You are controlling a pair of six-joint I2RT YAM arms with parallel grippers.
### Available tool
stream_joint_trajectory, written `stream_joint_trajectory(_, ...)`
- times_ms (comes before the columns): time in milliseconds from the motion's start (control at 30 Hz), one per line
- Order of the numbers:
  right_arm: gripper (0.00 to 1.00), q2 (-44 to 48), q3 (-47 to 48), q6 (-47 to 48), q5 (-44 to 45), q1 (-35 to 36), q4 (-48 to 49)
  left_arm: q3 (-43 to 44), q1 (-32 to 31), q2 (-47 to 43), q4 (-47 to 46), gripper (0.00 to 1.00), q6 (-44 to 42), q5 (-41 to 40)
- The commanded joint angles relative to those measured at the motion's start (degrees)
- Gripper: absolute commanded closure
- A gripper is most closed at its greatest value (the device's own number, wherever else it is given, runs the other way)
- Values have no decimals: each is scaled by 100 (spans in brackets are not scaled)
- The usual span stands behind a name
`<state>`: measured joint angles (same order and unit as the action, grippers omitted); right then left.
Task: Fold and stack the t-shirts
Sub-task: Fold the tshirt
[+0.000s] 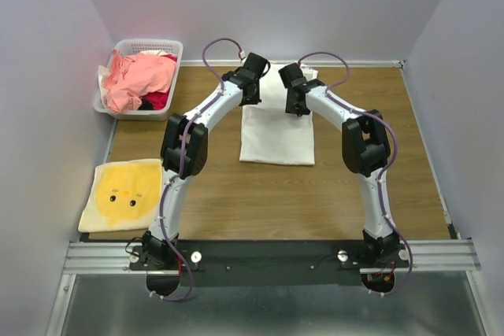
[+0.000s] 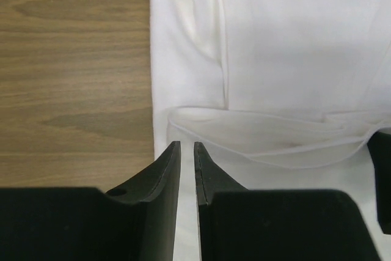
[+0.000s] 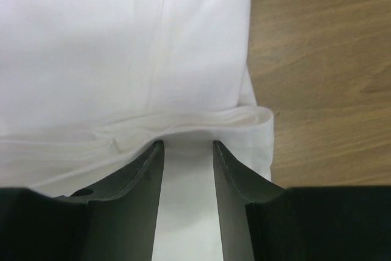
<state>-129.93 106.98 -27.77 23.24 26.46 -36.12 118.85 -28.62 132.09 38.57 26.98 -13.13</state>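
A white t-shirt point(image 1: 277, 135) lies as a folded rectangle in the middle of the wooden table point(image 1: 315, 202). Both grippers sit side by side over its middle. My left gripper point(image 1: 252, 98) point(image 2: 184, 145) has its jaws nearly together with white cloth point(image 2: 293, 59) showing below through the thin gap. Just ahead of its tips runs a raised fold. My right gripper point(image 1: 298, 106) point(image 3: 188, 143) stands wider, its jaws part open, with a raised fold of the same shirt point(image 3: 91, 47) just ahead of its tips. No print shows on the shirt. A salmon-pink tee point(image 1: 142, 76) and a red one point(image 1: 157, 101) lie in the basket.
The white lattice basket point(image 1: 150, 42) stands at the far left corner. A folded yellow cloth point(image 1: 122, 193) with a small chick face lies near the front left. Pale walls close in the table on three sides, and the metal rail point(image 1: 268, 256) with the arm bases runs along the near edge.
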Motion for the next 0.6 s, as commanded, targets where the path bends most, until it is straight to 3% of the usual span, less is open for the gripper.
stream_joint_trajectory(0,52,-7,534,123,522,-307,0,95,216,-209,-130,77,26,-717)
stream_joint_trajectory(133,44,108,622,140,602,-510,0,-344,340,-561,-323,77,44,-832)
stream_joint_trajectory(300,36,528,228,254,462,-589,-44,-722,366,-781,-210,77,-220,-332)
stream_joint_trajectory(567,30,2023,-2134,-61,-275,-589,-27,-2672,375,-1941,-929,75,-325,538)
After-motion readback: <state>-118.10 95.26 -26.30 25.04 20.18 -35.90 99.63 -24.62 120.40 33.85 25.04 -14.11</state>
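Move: The folded white t-shirt is under both grippers. Its near left corner lies about 18 cm back and 4 cm left of the left hand, 7 cm below. Its near right corner is some 16 cm back and 5 cm right of the right hand, 3 cm below. The middle of the loose cross edge is about 2 cm ahead and 8 cm right of the left hand, and about 1 cm ahead and 6 cm left of the right hand. Spread the empty grippers apart off the t-shirt: bring the left one about 6 cm left past the left side edge, barely gapped, while the right one goes about 8 cm right, first forward and rising some 3 cm, past the right side edge, fingers opening wider. Then draw both quickly back towards the near corners. ##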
